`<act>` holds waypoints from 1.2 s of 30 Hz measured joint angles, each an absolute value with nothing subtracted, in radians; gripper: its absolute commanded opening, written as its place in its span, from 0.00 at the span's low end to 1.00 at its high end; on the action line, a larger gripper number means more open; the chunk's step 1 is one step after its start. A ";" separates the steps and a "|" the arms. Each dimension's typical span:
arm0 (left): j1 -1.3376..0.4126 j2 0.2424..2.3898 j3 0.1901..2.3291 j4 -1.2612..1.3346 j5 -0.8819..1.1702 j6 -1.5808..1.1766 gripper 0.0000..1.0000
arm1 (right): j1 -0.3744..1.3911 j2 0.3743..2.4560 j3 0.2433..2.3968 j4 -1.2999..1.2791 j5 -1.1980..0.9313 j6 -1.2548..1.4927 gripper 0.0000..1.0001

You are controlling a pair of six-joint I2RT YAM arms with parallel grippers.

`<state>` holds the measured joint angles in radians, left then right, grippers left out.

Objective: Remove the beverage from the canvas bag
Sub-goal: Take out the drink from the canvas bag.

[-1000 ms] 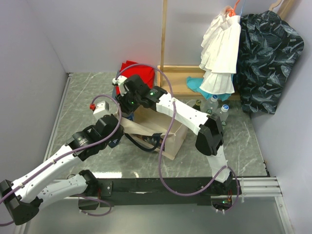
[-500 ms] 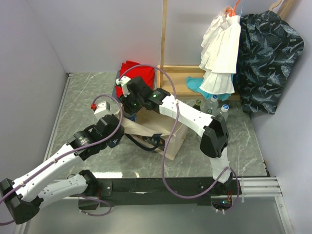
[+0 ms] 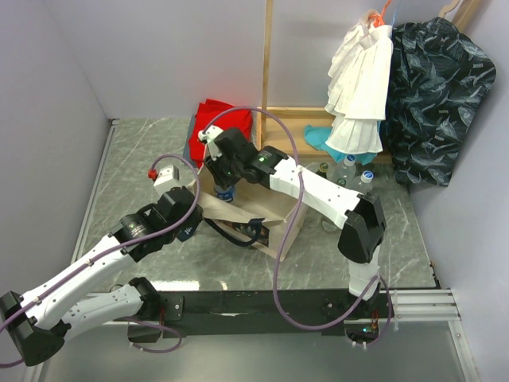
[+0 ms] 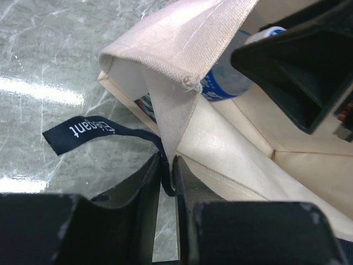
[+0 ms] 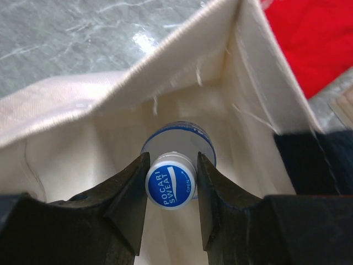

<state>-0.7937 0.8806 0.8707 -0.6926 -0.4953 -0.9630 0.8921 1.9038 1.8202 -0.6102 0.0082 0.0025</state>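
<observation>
The beige canvas bag [image 3: 274,216] stands at the table's middle with its mouth open. The beverage [image 5: 170,186], a clear bottle with a blue "Pocari Sweat" cap, hangs upright inside the mouth of the canvas bag [image 5: 110,99]. My right gripper [image 5: 172,167] is shut on its neck just under the cap. From above, the right gripper [image 3: 225,185] is over the bag's far left corner, with the beverage [image 3: 226,195] under it. My left gripper [image 4: 167,175] is shut on the rim of the canvas bag [image 4: 182,44]. The beverage [image 4: 229,81] shows behind that rim.
A red folded cloth [image 3: 219,119] lies behind the bag. Several bottles [image 3: 350,171] stand to its right. A wooden rack [image 3: 268,64] at the back holds a white garment [image 3: 362,79] and a dark one [image 3: 433,79]. A teal cloth [image 3: 322,137] lies on its base.
My right gripper has moved right over the bag's mouth, and the bottle now shows beneath it. The left arm has stayed still on the rim.
</observation>
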 measured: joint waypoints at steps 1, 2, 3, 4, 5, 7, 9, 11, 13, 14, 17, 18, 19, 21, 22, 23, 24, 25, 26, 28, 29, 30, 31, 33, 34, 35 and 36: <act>-0.794 0.881 0.871 -0.693 -0.495 -0.963 0.22 | 0.892 1.896 1.816 -0.615 0.016 0.002 0.00; -0.794 0.881 0.871 -0.693 -0.495 -0.963 0.22 | 0.892 1.886 1.810 -0.618 0.023 0.002 0.00; -0.794 0.881 0.871 -0.693 -0.495 -0.963 0.22 | 0.892 1.880 1.808 -0.622 0.028 0.002 0.00; -0.794 0.881 0.871 -0.693 -0.495 -0.963 0.22 | 0.892 1.872 1.807 -0.626 0.034 0.002 0.00; -0.794 0.881 0.871 -0.693 -0.495 -0.963 0.22 | 0.892 1.864 1.807 -0.630 0.039 0.002 0.00; -0.794 0.881 0.871 -0.693 -0.495 -0.963 0.22 | 0.892 1.848 1.807 -0.632 0.047 0.002 0.00; -0.794 0.881 0.871 -0.692 -0.495 -0.963 0.22 | 0.892 1.832 1.807 -0.633 0.056 0.002 0.00; -0.794 0.881 0.871 -0.692 -0.495 -0.963 0.22 | 0.892 1.816 1.807 -0.633 0.064 0.002 0.00; -0.794 0.881 0.871 -0.693 -0.495 -0.963 0.21 | 0.892 1.805 1.807 -0.634 0.069 0.002 0.00; -0.794 0.881 0.871 -0.693 -0.495 -0.963 0.21 | 0.892 1.798 1.807 -0.636 0.072 0.002 0.00; -0.794 0.881 0.871 -0.693 -0.495 -0.962 0.22 | 0.892 1.779 1.807 -0.644 0.076 0.002 0.00; -0.794 0.881 0.871 -0.693 -0.495 -0.962 0.22 | 0.892 1.772 1.806 -0.647 0.078 0.002 0.00; -0.794 0.881 0.871 -0.692 -0.495 -0.962 0.22 | 0.892 1.762 1.806 -0.651 0.080 0.002 0.00; -0.794 0.881 0.871 -0.692 -0.495 -0.962 0.21 | 0.892 1.737 1.805 -0.660 0.084 0.002 0.00; -0.794 0.881 0.871 -0.692 -0.495 -0.963 0.21 | 0.892 1.723 1.805 -0.665 0.086 0.002 0.00; -0.794 0.881 0.871 -0.691 -0.495 -0.962 0.21 | 0.892 1.707 1.805 -0.670 0.087 0.002 0.00; -0.794 0.881 0.871 -0.691 -0.495 -0.962 0.21 | 0.892 1.691 1.805 -0.673 0.088 0.002 0.00; -0.794 0.881 0.871 -0.690 -0.495 -0.962 0.21 | 0.892 1.677 1.804 -0.675 0.089 0.002 0.00; -0.794 0.881 0.871 -0.688 -0.495 -0.962 0.21 | 0.892 1.662 1.803 -0.675 0.091 0.002 0.00; -0.794 0.881 0.871 -0.684 -0.495 -0.962 0.21 | 0.892 1.632 1.796 -0.674 0.094 0.002 0.00; -0.794 0.881 0.871 -0.683 -0.495 -0.962 0.21 | 0.892 1.617 1.790 -0.675 0.096 0.002 0.00; -0.794 0.881 0.871 -0.683 -0.495 -0.962 0.21 | 0.892 1.603 1.782 -0.673 0.098 0.002 0.00; -0.794 0.881 0.871 -0.681 -0.495 -0.962 0.21 | 0.893 1.589 1.774 -0.675 0.101 0.002 0.00; -0.794 0.881 0.871 -0.677 -0.495 -0.962 0.21 | 0.894 1.567 1.761 -0.675 0.107 0.002 0.00; -0.794 0.881 0.871 -0.677 -0.495 -0.962 0.21 | 0.894 1.559 1.757 -0.676 0.109 0.002 0.00; -0.794 0.881 0.871 -0.677 -0.495 -0.962 0.21 | 0.894 1.551 1.751 -0.675 0.112 0.002 0.00; -0.794 0.881 0.871 -0.677 -0.495 -0.962 0.21 | 0.894 1.542 1.745 -0.675 0.114 0.002 0.00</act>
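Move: The blue-capped bottle is already gripped by its cap in the right hand, upright in the bag. The bottles already standing outside lie about 34 cm to that hand's right and 2 cm farther out, their middles roughly 10 cm lower. The bag's middle is some 9 cm right of it and 6 cm back, and the red cloth about 20 cm straight ahead. From the left hand, the standing bottles are about 40 cm right and 12 cm ahead. Rightward at first, then mostly straight up, the right hand draws the bottle up inside the bag by its cap, rising about 12 cm while drifting some 7 cm right and a little back over the opening. Its wrist tilts the fingertips up roughly 15 degrees, grip unchanged; the left hand stays put, still pinching the near-left rim. ##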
